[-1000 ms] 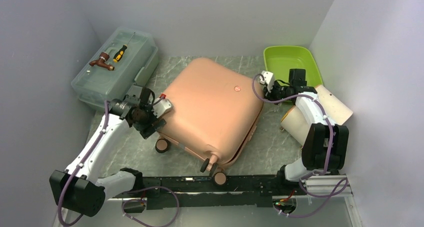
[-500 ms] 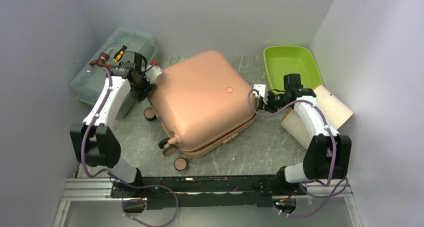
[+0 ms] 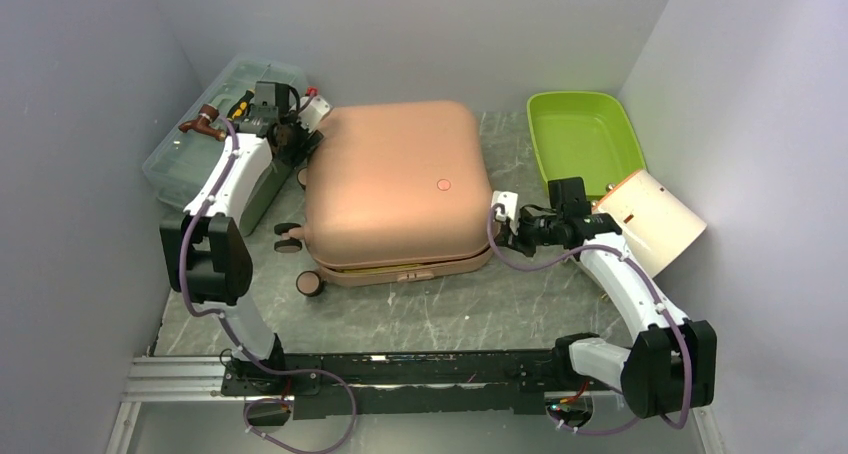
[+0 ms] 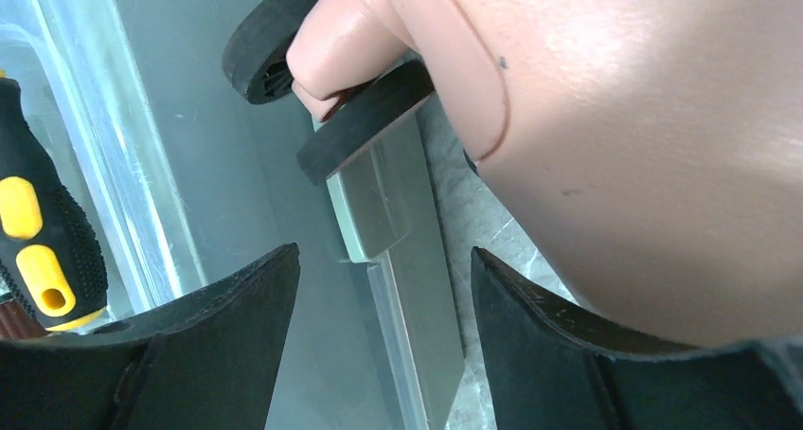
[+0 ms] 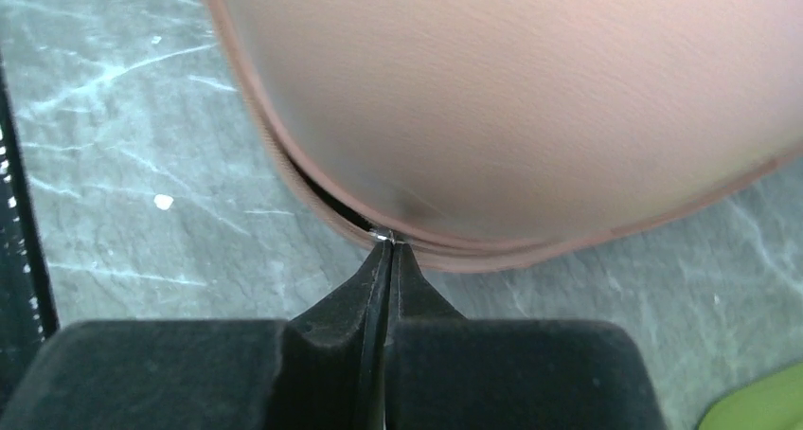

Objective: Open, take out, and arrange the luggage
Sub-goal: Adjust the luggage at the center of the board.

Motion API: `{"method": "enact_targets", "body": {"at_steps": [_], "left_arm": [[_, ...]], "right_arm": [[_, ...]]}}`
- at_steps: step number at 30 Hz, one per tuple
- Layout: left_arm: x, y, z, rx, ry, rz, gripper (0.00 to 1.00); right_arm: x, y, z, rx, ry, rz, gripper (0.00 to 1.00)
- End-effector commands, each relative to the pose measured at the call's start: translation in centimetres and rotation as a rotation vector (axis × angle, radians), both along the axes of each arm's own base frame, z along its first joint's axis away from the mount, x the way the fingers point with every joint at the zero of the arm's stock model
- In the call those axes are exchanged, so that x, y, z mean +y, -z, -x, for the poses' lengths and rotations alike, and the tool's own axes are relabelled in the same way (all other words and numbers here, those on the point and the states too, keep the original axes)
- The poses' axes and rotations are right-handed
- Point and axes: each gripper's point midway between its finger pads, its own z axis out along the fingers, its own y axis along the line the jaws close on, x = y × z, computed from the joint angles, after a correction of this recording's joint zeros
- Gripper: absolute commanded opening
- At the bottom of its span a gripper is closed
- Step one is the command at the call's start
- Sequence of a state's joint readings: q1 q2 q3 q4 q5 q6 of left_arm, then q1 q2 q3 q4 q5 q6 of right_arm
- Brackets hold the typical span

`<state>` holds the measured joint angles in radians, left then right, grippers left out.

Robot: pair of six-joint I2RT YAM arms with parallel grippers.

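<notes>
The salmon-pink luggage (image 3: 395, 189) lies flat mid-table, its wheels (image 3: 290, 242) to the left. My left gripper (image 3: 300, 134) is open at its far-left corner, between the shell (image 4: 644, 146) and the toolbox. Nothing sits between the fingers (image 4: 246, 326); one black wheel (image 4: 365, 117) is just ahead of them. My right gripper (image 3: 502, 220) is shut at the luggage's right edge. In the right wrist view its tips (image 5: 383, 245) pinch a small silvery zipper pull (image 5: 383, 235) on the seam. A dark gap in the seam (image 5: 327, 198) runs left of the tips.
A translucent grey-green toolbox (image 3: 195, 169) stands at the back left with a yellow-black screwdriver (image 4: 38, 241) and a brown tap (image 3: 203, 122) on its lid. A lime green tray (image 3: 585, 139) is at the back right. A cream cylinder (image 3: 655, 219) lies by the right wall.
The luggage has turned clockwise and now lies square to the table. My left arm swung to the back-left corner. My right gripper stayed shut and moved nearer along the right edge.
</notes>
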<state>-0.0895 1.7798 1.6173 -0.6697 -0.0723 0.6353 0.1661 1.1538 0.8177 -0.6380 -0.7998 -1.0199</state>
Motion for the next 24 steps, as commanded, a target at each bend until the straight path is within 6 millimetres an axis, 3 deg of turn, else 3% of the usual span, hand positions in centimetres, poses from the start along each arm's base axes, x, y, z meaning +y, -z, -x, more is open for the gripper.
{"method": "enact_targets", "body": {"at_steps": [1, 7, 13, 20, 24], "left_arm": [[-9.0, 4.5, 4.2, 0.176, 0.238, 0.143, 0.73], [-9.2, 4.4, 4.9, 0.171, 0.250, 0.143, 0.73], [-9.3, 3.9, 5.1, 0.166, 0.251, 0.149, 0.73], [-9.6, 2.4, 5.3, 0.127, 0.259, 0.172, 0.71], [-9.9, 1.6, 5.4, 0.114, 0.264, 0.183, 0.70]], "right_arm": [[-1.9, -2.5, -6.3, -0.138, 0.232, -0.023, 0.00], [-4.3, -4.2, -9.7, -0.209, 0.412, 0.002, 0.00], [-3.4, -4.6, -8.8, -0.175, 0.331, 0.002, 0.00], [-8.1, -6.1, -10.9, -0.358, 0.594, 0.080, 0.00], [-8.7, -6.6, -11.2, -0.346, 0.685, 0.027, 0.00]]}}
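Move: The luggage's middle lies about 12 cm back, 18 cm to the right and 8 cm below the left hand, which is at its far left corner; two wheels of that corner sit some 6 cm ahead and 2 cm left, about 5 cm lower. From the right hand, at its near right side, the luggage's middle is roughly 10 cm ahead and 19 cm left, a little lower; the green tray is 19 cm ahead and 17 cm right, some 8 cm lower. Closed right fingertips stay at the luggage's side seam while the right hand creeps, then travels faster forward and to the right, about 7 cm altogether, yawing some 25 degrees clockwise. The left hand, fingers still wide open with one against the far left corner, eases about 3 cm right and 2 cm back, pushing the luggage away from the clear box and rising about a centimetre early on. ##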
